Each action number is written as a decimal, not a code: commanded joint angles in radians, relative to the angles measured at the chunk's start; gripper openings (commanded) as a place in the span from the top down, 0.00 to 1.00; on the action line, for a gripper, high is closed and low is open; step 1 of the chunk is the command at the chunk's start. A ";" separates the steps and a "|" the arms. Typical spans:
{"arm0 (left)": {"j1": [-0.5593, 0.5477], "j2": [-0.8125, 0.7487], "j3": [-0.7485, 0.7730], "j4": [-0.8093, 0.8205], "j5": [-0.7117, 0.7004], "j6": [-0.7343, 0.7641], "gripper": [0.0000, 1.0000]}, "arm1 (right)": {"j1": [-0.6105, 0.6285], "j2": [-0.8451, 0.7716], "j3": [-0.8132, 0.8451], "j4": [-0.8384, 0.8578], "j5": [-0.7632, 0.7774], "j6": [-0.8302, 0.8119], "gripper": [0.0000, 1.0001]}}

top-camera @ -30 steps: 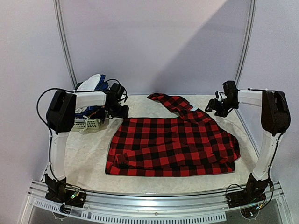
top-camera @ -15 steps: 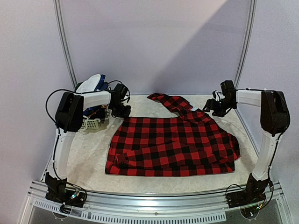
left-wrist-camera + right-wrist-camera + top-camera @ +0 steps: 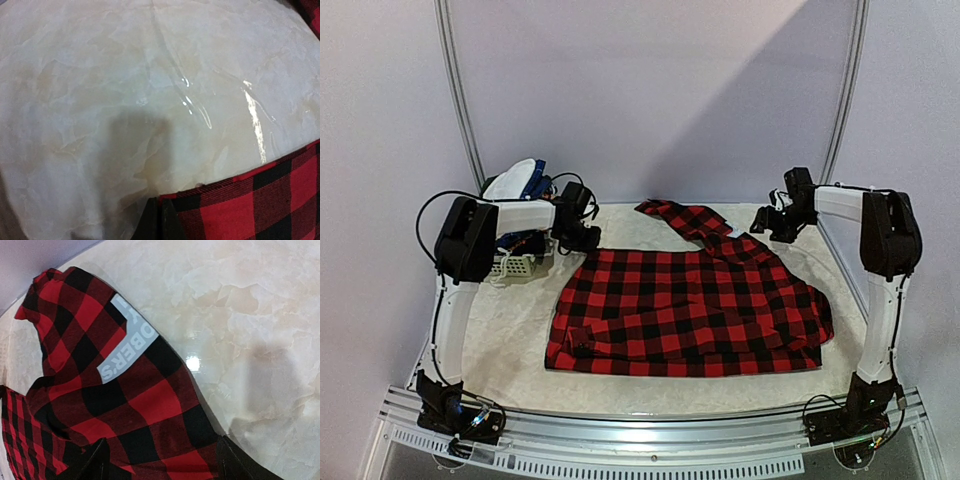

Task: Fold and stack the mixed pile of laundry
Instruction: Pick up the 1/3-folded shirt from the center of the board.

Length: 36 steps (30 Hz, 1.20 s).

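The red-and-black plaid shirt (image 3: 690,310) lies spread flat on the table, with one sleeve (image 3: 682,218) trailing toward the back. My left gripper (image 3: 582,238) is at the shirt's far left corner. In the left wrist view its fingertips (image 3: 160,212) are pressed together on the corner of the plaid cloth (image 3: 260,200). My right gripper (image 3: 767,225) hovers open over the shirt's far right part. Its two fingers straddle the plaid cloth (image 3: 140,405) below the white lettering (image 3: 127,347). Other garments, white and blue (image 3: 517,180), are heaped at the back left.
A small white lattice basket (image 3: 517,266) stands at the back left under the heaped garments, just behind my left arm. The pale crinkled table cover (image 3: 505,330) shows bare left of the shirt and along the front edge. Metal frame posts (image 3: 460,100) rise at the back corners.
My left gripper has shifted slightly right to the shirt's corner and closed on it. My right gripper has drifted a little left and back, staying open.
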 commanded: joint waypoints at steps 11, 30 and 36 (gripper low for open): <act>0.044 0.008 -0.088 0.050 0.138 -0.002 1.00 | 0.004 0.132 0.093 -0.150 0.170 0.001 0.29; 0.055 0.015 -0.079 0.053 0.175 -0.010 1.00 | 0.004 0.151 0.107 -0.109 0.093 0.004 0.98; 0.056 -0.037 -0.102 0.066 0.201 -0.026 1.00 | 0.004 0.107 0.100 -0.114 0.096 -0.002 1.00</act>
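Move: Just below the open right fingers, the shirt's far right edge lies about 6 cm down, 1 cm back and 2 cm to the right. The pale printed patch is some 5 cm ahead of this hand and 5 cm to its left; the shirt's loose sleeve is about 11 cm ahead and 18 cm to its left. The left hand already pinches the shirt's far left corner; the right edge lies some 40 cm to its right, about level. Sinking about 5 cm and easing some 2 cm to the right, the right hand brings its open fingers down to the shirt's far right edge beside the printed patch, tipping them roughly 10 degrees steeper. Low at the board, they shut on that edge. The left hand stays put, keeping its pinch on the far left corner while rolling nearly 10 degrees, its left side dipping. ##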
